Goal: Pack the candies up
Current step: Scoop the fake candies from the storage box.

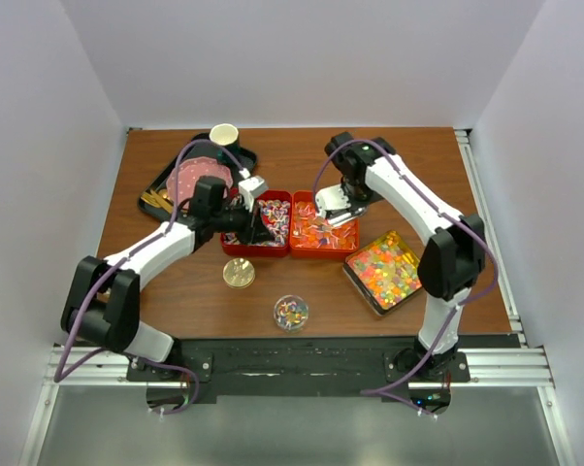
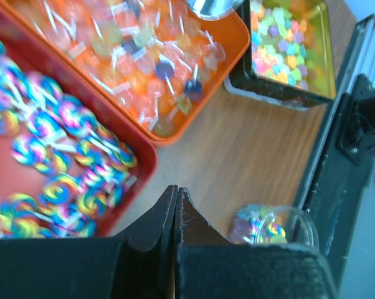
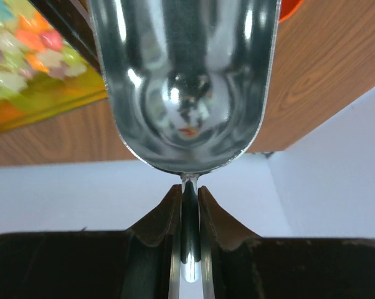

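Note:
Swirl-wrapped candies fill a red tray. Orange wrapped candies lie in the orange tray beside it. Jelly candies fill a black tin. A small glass jar near the front holds a few candies. My left gripper is shut with nothing in it, hovering at the red tray's near edge. My right gripper is shut on the handle of a silver scoop, whose bowl is empty, above the orange tray.
A round gold lid lies in front of the red tray. At the back left stands a black tray with a pink plate, and a paper cup behind it. White walls close in the table.

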Robot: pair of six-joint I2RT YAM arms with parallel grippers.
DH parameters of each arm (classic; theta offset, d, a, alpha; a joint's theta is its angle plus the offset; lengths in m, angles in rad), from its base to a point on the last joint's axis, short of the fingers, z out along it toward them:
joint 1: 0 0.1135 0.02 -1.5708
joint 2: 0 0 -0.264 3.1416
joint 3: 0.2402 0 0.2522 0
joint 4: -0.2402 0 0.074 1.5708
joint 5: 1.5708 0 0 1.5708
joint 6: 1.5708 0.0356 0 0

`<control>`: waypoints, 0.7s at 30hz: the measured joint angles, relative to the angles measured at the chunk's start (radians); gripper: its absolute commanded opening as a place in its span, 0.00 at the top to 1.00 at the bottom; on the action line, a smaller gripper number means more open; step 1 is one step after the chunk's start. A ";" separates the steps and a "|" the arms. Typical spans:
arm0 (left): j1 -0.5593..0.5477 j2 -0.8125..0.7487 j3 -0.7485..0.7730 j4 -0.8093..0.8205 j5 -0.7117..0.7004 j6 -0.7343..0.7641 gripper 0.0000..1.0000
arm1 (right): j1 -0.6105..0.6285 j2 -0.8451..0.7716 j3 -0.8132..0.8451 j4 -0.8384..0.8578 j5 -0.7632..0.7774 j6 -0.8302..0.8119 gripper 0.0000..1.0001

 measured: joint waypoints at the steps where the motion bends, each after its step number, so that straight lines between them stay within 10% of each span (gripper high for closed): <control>1: 0.000 -0.005 -0.032 0.026 0.000 -0.028 1.00 | 0.008 0.022 0.000 0.005 0.029 -0.026 1.00; 21: -0.003 -0.008 -0.265 0.330 0.015 -0.291 1.00 | 0.085 0.215 -0.058 0.352 0.505 -0.331 1.00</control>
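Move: The orange box of candies lies about 12 cm left of the right hand, 5 cm back and 15 cm below; the hand already holds the metal scoop. The red lollipop box sits some 17 cm farther left of it, the yellow candy box 11 cm nearer and 14 cm to its right, the jar 21 cm nearer and 8 cm to its left. From the left hand the orange box is 13 cm right, 4 cm ahead and 10 cm below. Right hand swings forward about 8 cm, tipping its scoop left-side-down 30 degrees over the orange box; left sinks back. ##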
